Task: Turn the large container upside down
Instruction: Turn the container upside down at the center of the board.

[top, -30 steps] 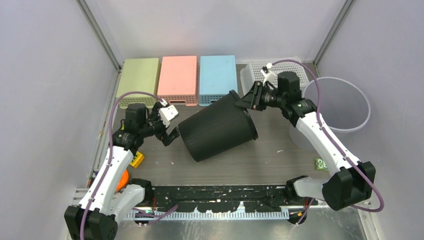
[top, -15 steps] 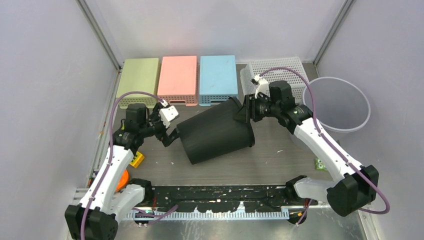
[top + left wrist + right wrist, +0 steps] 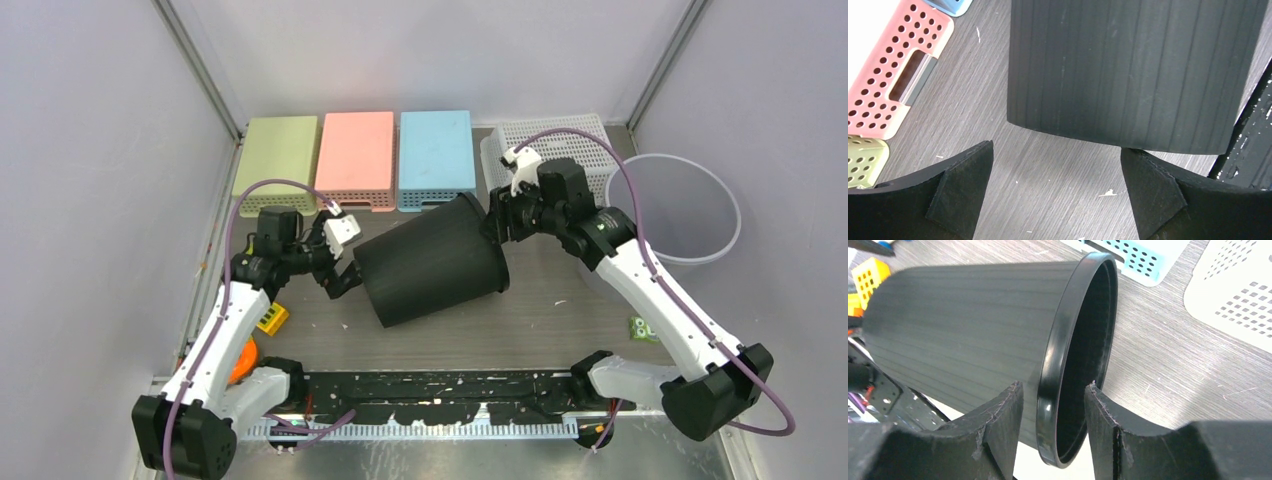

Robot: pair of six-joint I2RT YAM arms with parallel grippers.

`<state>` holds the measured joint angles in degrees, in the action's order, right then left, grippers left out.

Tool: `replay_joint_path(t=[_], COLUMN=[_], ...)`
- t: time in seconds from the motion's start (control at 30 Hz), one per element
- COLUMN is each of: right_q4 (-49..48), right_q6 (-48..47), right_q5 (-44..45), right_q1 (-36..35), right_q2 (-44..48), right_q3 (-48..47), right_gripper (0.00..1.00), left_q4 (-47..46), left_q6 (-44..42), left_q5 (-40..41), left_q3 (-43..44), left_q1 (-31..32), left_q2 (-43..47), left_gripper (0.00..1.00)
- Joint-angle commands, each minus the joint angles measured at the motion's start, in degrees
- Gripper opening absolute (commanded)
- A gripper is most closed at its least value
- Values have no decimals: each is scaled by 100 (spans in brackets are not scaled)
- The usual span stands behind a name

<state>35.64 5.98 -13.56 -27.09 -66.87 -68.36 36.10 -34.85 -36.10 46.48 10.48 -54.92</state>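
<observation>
The large container (image 3: 430,262) is a black ribbed bin lying on its side in the middle of the table, mouth toward the right. Its base edge (image 3: 1133,70) fills the left wrist view, and its rim (image 3: 1068,340) shows in the right wrist view. My right gripper (image 3: 497,222) is open and straddles the rim, one finger outside the wall and one inside the mouth, with a gap on both sides (image 3: 1054,386). My left gripper (image 3: 340,280) stands wide open just short of the base (image 3: 1055,150), and one fingertip (image 3: 1143,170) is at the base's edge.
Overturned green (image 3: 276,152), pink (image 3: 356,158) and blue (image 3: 436,156) baskets line the back, with a white basket (image 3: 590,145) beside them. A translucent bin (image 3: 690,210) stands at the right. A yellow block (image 3: 272,318) and an orange item (image 3: 243,360) lie near the left arm.
The right jaws have opened off the rim and the arm has shifted slightly. The container still lies on its side. The left gripper has edged toward the base.
</observation>
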Motion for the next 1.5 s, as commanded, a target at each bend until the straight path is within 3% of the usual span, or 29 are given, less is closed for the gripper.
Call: replay_joint_path(t=[0.0, 0.2, 0.3, 0.4, 0.53, 0.73, 1.27, 1.47], right_q4=[-249, -502, -615, -628, -573, -400, 326, 360], right_q6=[-543, -885, -978, -1006, -1071, -1070, -683, -660], right_q5=[510, 919, 914, 873, 894, 790, -545, -379], right_q1=[-289, -509, -552, -607, -652, -742, -721, -625], right_q2=[242, 157, 94, 69, 104, 82, -337, -440], right_q3=[272, 342, 390, 402, 353, 188, -719, -752], right_gripper=[53, 49, 41, 26, 19, 18, 17, 17], left_q4=[142, 95, 61, 76, 108, 109, 156, 613], left_q6=[-84, 63, 101, 147, 182, 291, 786, 138], left_q5=[-325, -532, -673, -725, -788, -1028, -1454, -821], left_q3=[230, 239, 261, 340, 459, 571, 1147, 1270], left_q1=[-18, -11, -11, -11, -10, -11, 19, 42], left_q2=[28, 2, -25, -70, -97, -157, -252, -188], left_gripper=[100, 100, 100, 100, 100, 100, 100, 100])
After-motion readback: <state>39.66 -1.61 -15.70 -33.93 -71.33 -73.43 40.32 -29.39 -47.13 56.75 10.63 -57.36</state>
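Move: The right hand straddles the container's upper rim with half-open fingers, the rim about 2 cm below and 1 cm back. The container's middle is roughly 11 cm to the left and 10 cm down, level fore-and-aft. The blue basket stands some 20 cm ahead and 10 cm left, the white basket 20 cm ahead and 11 cm right, both about 20 cm lower. From the left hand, the container's middle is about 14 cm right, 3 cm ahead and slightly lower. The right fingers pinch the container's rim, after the hand sinks about 2 cm over it and tips some 10 degrees; keeping that grip, the hand holds nearly still, then draws the rim about 3.5 cm left and 2 cm back, turning counter-clockwise. The left hand, wide open at the closed end, rises about 6 cm, mostly late, and edges 3 cm right. ##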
